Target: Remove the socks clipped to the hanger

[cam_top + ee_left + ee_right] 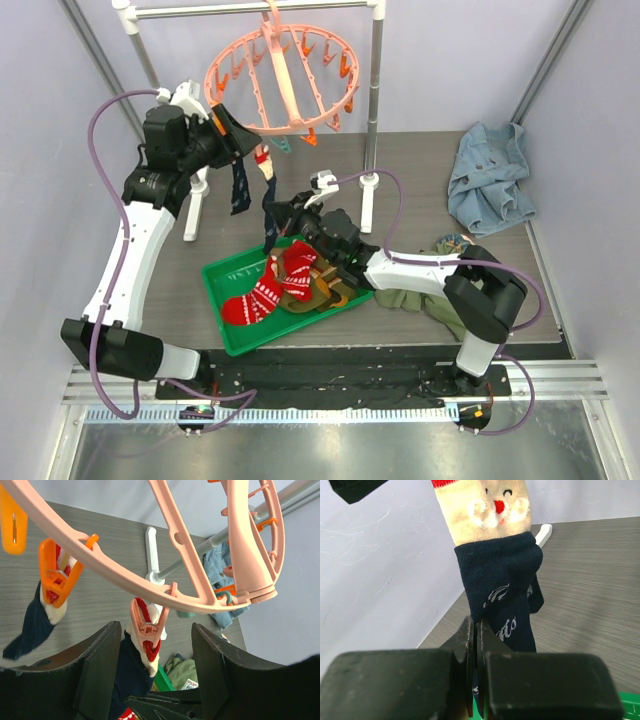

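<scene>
The salmon-pink round hanger (285,80) hangs from the rack's top bar. Two navy socks with cream and red cuffs are clipped to its near rim. One (30,625) hangs from an orange peg (57,577). The other (132,670) hangs from a salmon peg (147,627). My left gripper (152,650) is open, with one finger on each side of that salmon peg and a gap on both sides. My right gripper (476,630) is shut on the lower part of the navy sock (502,580), which hangs taut above it (268,210). Red patterned socks (262,295) and olive-brown socks (315,290) lie in the green tray.
The green tray (225,290) sits at the table's front. The white pole rack (375,100) stands behind it. A blue denim garment (490,175) lies at the back right. An olive-green shirt (410,295) lies under my right arm.
</scene>
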You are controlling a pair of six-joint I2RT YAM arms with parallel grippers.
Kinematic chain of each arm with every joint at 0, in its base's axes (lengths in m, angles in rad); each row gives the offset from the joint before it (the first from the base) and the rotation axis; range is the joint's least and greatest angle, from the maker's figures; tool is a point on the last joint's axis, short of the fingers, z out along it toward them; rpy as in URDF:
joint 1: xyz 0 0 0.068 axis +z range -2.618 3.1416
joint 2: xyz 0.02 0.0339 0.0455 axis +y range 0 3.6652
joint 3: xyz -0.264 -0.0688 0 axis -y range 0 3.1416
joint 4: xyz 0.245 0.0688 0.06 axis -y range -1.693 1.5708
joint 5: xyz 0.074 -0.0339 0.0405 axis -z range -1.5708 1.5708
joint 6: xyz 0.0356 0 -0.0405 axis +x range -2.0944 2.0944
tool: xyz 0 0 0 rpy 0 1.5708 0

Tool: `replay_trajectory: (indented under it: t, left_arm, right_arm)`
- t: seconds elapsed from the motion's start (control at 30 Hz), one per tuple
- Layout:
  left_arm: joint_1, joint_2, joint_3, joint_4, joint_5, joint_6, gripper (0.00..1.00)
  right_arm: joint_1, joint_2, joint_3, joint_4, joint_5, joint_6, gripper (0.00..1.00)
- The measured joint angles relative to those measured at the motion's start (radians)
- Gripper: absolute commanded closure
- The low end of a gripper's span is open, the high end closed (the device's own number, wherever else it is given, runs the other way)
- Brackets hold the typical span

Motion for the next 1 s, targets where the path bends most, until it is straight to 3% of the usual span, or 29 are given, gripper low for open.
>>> replay_trajectory:
  t: [0.37, 0.57, 0.8, 1.0]
  left_arm:
    - [0.002, 0.032, -0.013, 0.053, 0.025, 0.0, 0.46]
    - [0.002, 0.053, -0.014, 0.066, 0.031, 0.0, 0.64]
    - [0.002, 0.059, -0.014, 0.081, 0.035, -0.002, 0.97]
    - [0.002, 0.059, -0.014, 0.086, 0.037, -0.004, 1.0]
  right_arm:
    - [0.0, -0.018, -0.002, 0.005, -0.007, 0.027, 0.99]
    - [0.0, -0.019, -0.007, 0.005, -0.008, 0.031, 0.99]
    - [-0.001, -0.028, -0.009, 0.005, -0.014, 0.039, 0.99]
    - [-0.002, -0.028, -0.011, 0.005, -0.015, 0.049, 0.99]
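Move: The pink clip holding the navy sock is almost between the left hand's open fingers, about 3 cm ahead, 1 cm right and 2 cm below. The orange clip with the other navy sock is some 5 cm ahead and 4 cm left, and the empty green clip 3 cm ahead and 5 cm right. The right hand already grips the sock's lower part, with the pink clip about 4 cm ahead, 2 cm left and 14 cm above it. The left fingers close from well open and pinch the pink clip's handles just under the hanger's rim, after the hand has eased some 2 cm forward, with a centimetre or so down and to the right, onto the clip. Below, the shut right fingers keep their hold on the navy sock, staying nearly in place but rising about 1 cm. ##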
